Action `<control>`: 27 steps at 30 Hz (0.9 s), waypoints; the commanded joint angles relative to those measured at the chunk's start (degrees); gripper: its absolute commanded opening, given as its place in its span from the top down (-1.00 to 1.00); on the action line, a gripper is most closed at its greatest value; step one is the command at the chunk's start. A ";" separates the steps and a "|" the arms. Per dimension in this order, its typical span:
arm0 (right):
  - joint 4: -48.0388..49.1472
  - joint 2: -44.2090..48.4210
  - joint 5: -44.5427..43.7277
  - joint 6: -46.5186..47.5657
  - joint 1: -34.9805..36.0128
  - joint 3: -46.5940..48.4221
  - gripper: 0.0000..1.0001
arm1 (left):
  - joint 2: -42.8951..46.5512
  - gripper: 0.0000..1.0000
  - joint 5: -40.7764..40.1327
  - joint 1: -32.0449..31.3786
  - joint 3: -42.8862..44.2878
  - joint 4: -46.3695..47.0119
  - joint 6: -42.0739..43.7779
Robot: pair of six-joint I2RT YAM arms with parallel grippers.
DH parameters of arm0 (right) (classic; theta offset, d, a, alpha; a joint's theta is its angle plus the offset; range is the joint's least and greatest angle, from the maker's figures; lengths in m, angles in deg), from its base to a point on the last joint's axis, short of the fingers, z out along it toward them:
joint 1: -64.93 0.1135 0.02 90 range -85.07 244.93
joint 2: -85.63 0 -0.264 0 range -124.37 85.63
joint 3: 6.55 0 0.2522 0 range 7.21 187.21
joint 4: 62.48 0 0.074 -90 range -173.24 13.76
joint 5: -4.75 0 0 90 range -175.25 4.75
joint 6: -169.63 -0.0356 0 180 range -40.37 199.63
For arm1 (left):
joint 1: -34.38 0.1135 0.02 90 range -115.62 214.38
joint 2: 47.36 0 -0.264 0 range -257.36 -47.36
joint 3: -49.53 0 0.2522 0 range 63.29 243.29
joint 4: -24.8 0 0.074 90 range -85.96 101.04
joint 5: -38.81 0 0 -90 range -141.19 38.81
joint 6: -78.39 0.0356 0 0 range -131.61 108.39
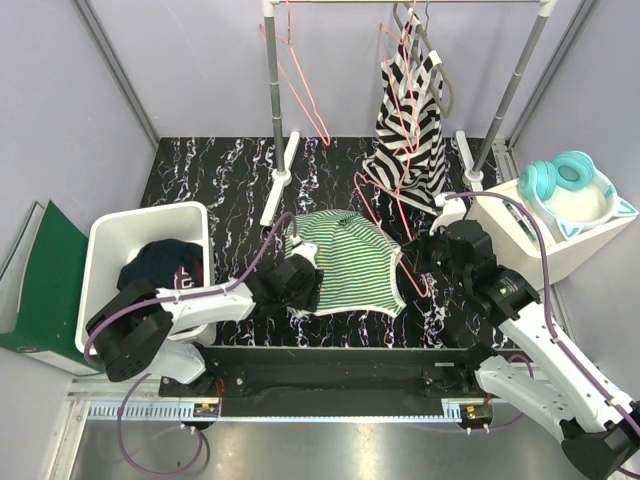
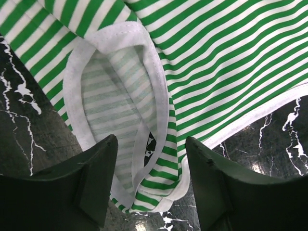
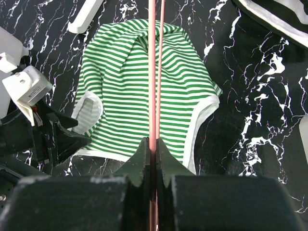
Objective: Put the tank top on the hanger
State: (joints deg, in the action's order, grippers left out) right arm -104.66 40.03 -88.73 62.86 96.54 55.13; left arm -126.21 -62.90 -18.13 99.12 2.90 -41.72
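Note:
The tank top (image 1: 350, 260), finely striped green and white with white trim, lies flat on the black marbled table (image 1: 200, 180). My left gripper (image 1: 305, 280) is at its left edge. In the left wrist view the gripper (image 2: 151, 144) is open, with the folded shoulder strap of the tank top (image 2: 159, 183) between its fingers. My right gripper (image 1: 420, 255) is shut on the thin pink hanger (image 1: 423, 282). In the right wrist view the hanger's wires (image 3: 153, 72) run from the closed gripper (image 3: 152, 142) out over the middle of the tank top (image 3: 120, 86).
A white bin (image 1: 105, 250) at the left holds a dark navy garment (image 1: 160, 265). A black-and-white striped garment (image 1: 410, 130) hangs on the rack behind, beside spare pink hangers (image 1: 295, 60). Teal headphones (image 1: 570, 190) sit on a white box at the right. The rack's white feet (image 1: 280, 180) rest on the table.

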 commanded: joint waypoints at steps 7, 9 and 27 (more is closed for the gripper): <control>0.83 1.04 -0.29 -0.28 0.55 0.15 1.00 | 0.44 0.85 1.07 -0.75 -0.94 6.82 -1.71; 0.74 1.22 0.23 -0.28 0.55 0.24 1.00 | 1.24 1.00 1.07 -0.75 0.46 6.65 -1.71; 1.18 6.23 6.65 -0.28 0.55 0.07 1.00 | -13.50 1.00 17.85 23.05 26.80 6.66 1.63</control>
State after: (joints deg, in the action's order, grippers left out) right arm -105.73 44.09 -85.67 62.86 96.56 55.06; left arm -134.64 -50.37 1.89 117.59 8.32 -41.70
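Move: The near-left armhole edge of the tank top lies between and just under my open left fingertips, about 1 cm ahead and 2 cm below. The tank top's middle is roughly 9 cm ahead of that hand and 6 cm to its right; the pink hanger hangs about 6 cm ahead, 14 cm right and 18 cm higher. From my right hand, which grips the hanger, the tank top is some 10 cm ahead, 11 cm left and 20 cm below. With my left hand I settle the last centimetre onto the tank top and shut the fingers, pinching the white-trimmed armhole edge. Then I carry that edge up and forward over the shirt, about 14 cm forward and 9 cm up, speeding up, the wrist rolling left side down some 15 degrees. My right hand keeps its grip on the hanger, easing barely back and up at the end. ##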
